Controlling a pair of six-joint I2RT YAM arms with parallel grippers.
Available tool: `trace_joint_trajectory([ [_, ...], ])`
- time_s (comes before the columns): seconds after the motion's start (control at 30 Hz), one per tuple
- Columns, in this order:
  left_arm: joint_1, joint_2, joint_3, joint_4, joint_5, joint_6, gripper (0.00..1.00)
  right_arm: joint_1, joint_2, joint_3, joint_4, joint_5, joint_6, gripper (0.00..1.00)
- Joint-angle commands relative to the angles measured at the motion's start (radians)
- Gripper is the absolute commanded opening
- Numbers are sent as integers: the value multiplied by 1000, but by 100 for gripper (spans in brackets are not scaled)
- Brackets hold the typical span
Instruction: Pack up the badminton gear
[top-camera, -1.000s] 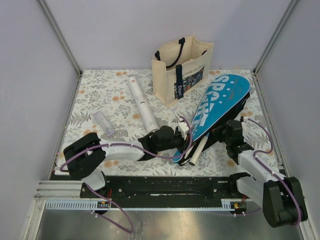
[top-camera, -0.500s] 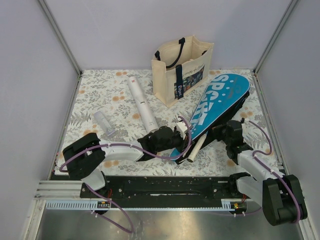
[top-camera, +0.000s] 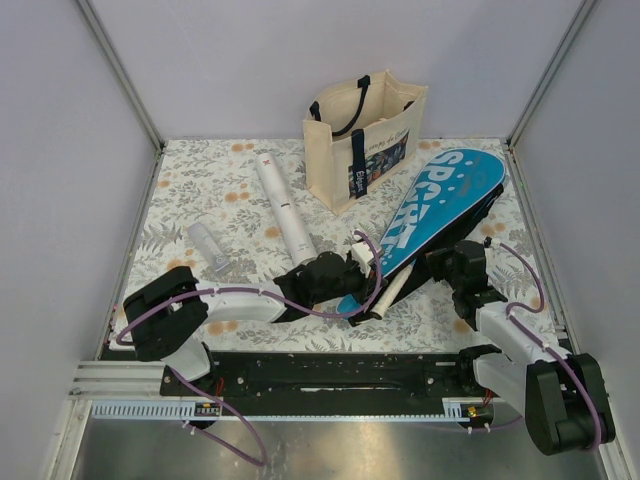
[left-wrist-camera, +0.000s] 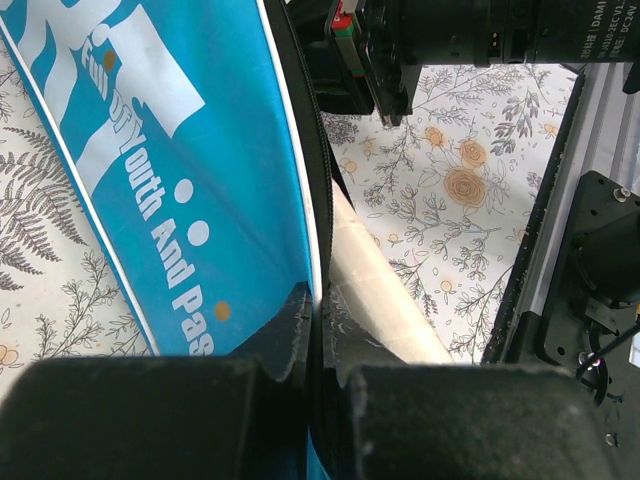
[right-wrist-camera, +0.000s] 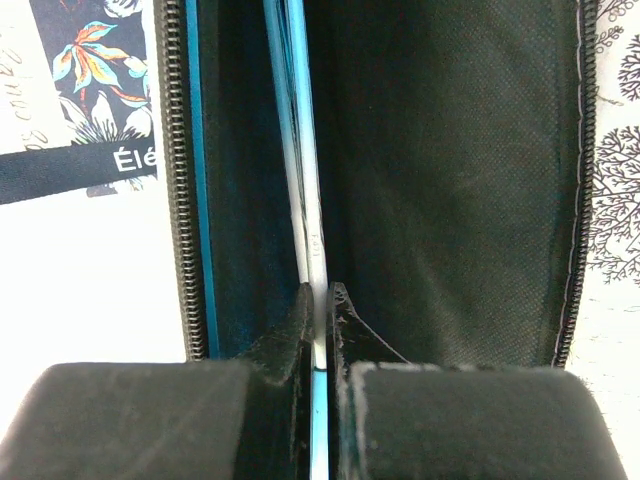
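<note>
The blue case (top-camera: 440, 200) lettered "SPORT" lies tilted at the right of the table, its lid raised. My left gripper (top-camera: 358, 272) is shut on the case's near edge (left-wrist-camera: 318, 250), right beside a white racket handle (left-wrist-camera: 385, 300) that sticks out of the case (top-camera: 383, 296). My right gripper (right-wrist-camera: 318, 305) is shut on a thin light-blue racket shaft (right-wrist-camera: 300, 150) inside the case's black lining (right-wrist-camera: 440, 180). In the top view this gripper (top-camera: 437, 268) sits under the lid. The long white tube (top-camera: 285, 212) lies apart at centre left.
A cream tote bag (top-camera: 365, 135) with navy straps stands at the back, close to the case's far end. A small clear tube (top-camera: 208, 247) lies left of the white tube. Metal frame posts and grey walls border the flowered table (top-camera: 200, 190).
The white handle's free end and the case's near end have shifted a little to the left with my left gripper. Both grippers stay shut.
</note>
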Motion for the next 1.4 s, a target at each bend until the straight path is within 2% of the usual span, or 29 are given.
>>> trace_joint_trajectory([
  [0.0, -29, -46, -2, 25, 69, -42, 0, -26, 13, 14, 206, 135, 56, 0],
  [0.23, -34, -85, -16, 42, 129, -117, 0, -26, 109, -41, 351, 204, 77, 0],
  [0.63, -40, -95, -59, 118, 158, -198, 0, -26, 186, -31, 394, 243, -4, 0],
  [0.7, -40, -79, -57, 122, 155, -206, 0, -26, 194, -35, 410, 226, -27, 10],
  [0.8, -40, -42, -47, 106, 143, -206, 1, -26, 130, 8, 246, 192, -72, 31],
  [0.87, -40, -22, -41, 100, 135, -204, 6, -25, 68, 53, 75, 184, -106, 44],
  [0.97, -40, 3, -33, 91, 126, -197, 16, -25, -30, 97, -160, 200, -129, 54],
  [1.1, -40, 23, -33, 88, 135, -194, 36, -26, -143, 110, -380, 233, -158, 58],
  [1.13, -40, 23, -33, 74, 134, -189, 39, -26, -171, 111, -418, 244, -171, 58],
  [1.37, -46, 7, -51, 16, 96, -170, 41, -26, -305, 136, -595, 266, -216, 61],
])
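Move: The handle ends of the rackets, in the open side of the blue SPORT cover, lie about 5 cm below the left fingers, 4 cm to their right and 2 cm back. From the right hand, already pinching a racket shaft inside the cover, they are some 10 cm left, 11 cm back and 3 cm lower; the cover's middle is about 10 cm ahead and 4 cm left. The white roll's middle is roughly 28 cm ahead and 24 cm left of the left hand. The racket shaft is lowered about 2.5 cm into the cover by the right hand, while the left keeps its pinch on the cover's edge and raises it about 1 cm, tilting slightly. Then the right fingers open wide and back out to the right and backwards, rising briefly on the way; the left draws back about 4 cm and down 3 cm, opening partway to let go of the edge. ##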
